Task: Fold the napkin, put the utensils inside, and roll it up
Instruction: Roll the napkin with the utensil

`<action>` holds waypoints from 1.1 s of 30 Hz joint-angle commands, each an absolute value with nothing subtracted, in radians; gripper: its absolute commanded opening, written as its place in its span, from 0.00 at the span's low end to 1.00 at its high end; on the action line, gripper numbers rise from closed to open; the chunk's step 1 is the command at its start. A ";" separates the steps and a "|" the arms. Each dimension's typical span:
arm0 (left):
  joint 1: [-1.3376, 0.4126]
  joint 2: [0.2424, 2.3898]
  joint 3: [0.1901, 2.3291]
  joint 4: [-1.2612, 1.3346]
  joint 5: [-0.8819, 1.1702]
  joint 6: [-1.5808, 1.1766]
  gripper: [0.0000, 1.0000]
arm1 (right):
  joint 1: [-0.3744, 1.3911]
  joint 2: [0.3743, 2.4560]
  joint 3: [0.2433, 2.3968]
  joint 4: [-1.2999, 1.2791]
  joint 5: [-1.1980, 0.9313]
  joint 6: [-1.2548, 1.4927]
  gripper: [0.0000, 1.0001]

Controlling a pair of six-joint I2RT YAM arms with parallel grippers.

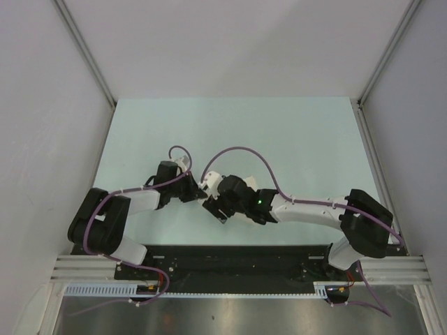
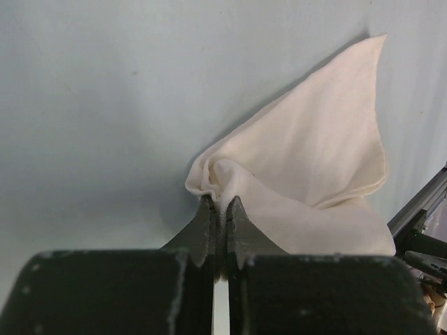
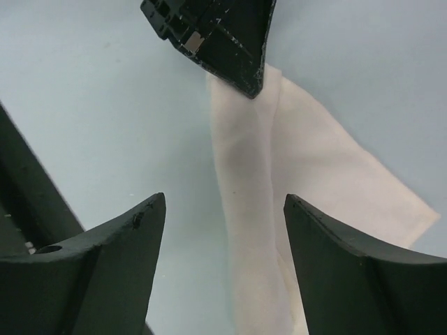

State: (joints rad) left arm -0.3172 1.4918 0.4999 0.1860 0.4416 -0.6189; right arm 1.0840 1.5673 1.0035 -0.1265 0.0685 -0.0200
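The cream-white napkin [image 2: 314,160] lies bunched on the pale table. My left gripper [image 2: 220,204] is shut on a pinched fold of its edge and lifts that part into a peak. In the right wrist view the napkin [image 3: 314,174] shows as a long folded strip running under and between my right gripper's fingers. My right gripper [image 3: 223,209] is open and empty, hovering just above the cloth, with the left gripper's fingertips [image 3: 230,49] ahead of it. In the top view both grippers, left [image 1: 201,191] and right [image 1: 215,208], meet at the table's near middle and hide most of the napkin. The spoon is out of view.
The pale green table [image 1: 279,139] is enclosed by white walls at the back and sides. A metal rail [image 1: 237,266] runs along the near edge behind the arm bases, and part of it shows in the left wrist view [image 2: 419,216].
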 commanded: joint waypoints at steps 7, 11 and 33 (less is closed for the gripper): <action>-0.321 1.528 0.528 0.117 0.431 -0.572 0.00 | 1.229 1.670 0.931 0.093 0.417 -0.225 0.60; -0.321 1.531 0.531 0.114 0.433 -0.569 0.00 | 1.235 1.727 0.936 0.112 0.410 -0.238 0.58; -0.289 1.384 0.609 0.063 0.370 -0.583 0.71 | 0.968 1.835 0.970 -0.040 -0.039 -0.029 0.38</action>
State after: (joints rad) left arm -0.3145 1.4761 0.5674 0.0944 0.4328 -0.5915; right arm 1.0409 1.8080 0.9730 0.0521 0.1478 -0.1043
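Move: Below and slightly ahead of the open right hand, some 4 cm forward, 1 cm right and 9 cm down, lies the left part of the napkin roll. The left gripper, already pinching the roll's left end, is about 6 cm forward and 6 cm left of the right hand. The napkin's loose corner lies roughly 12 cm ahead and 9 cm to the right. From the left hand, that left part is about 2 cm back and 6 cm right, level with it. Sinking about 7 cm almost straight down, the right hand then slides forward some 4 cm at table height to straddle the napkin roll, its fingers narrowing around it but not shut. Its wrist tilts about 20 degrees and mostly swings back. The left hand keeps its pinch until near the end, then opens, lets go of the roll's end and starts to rise. ##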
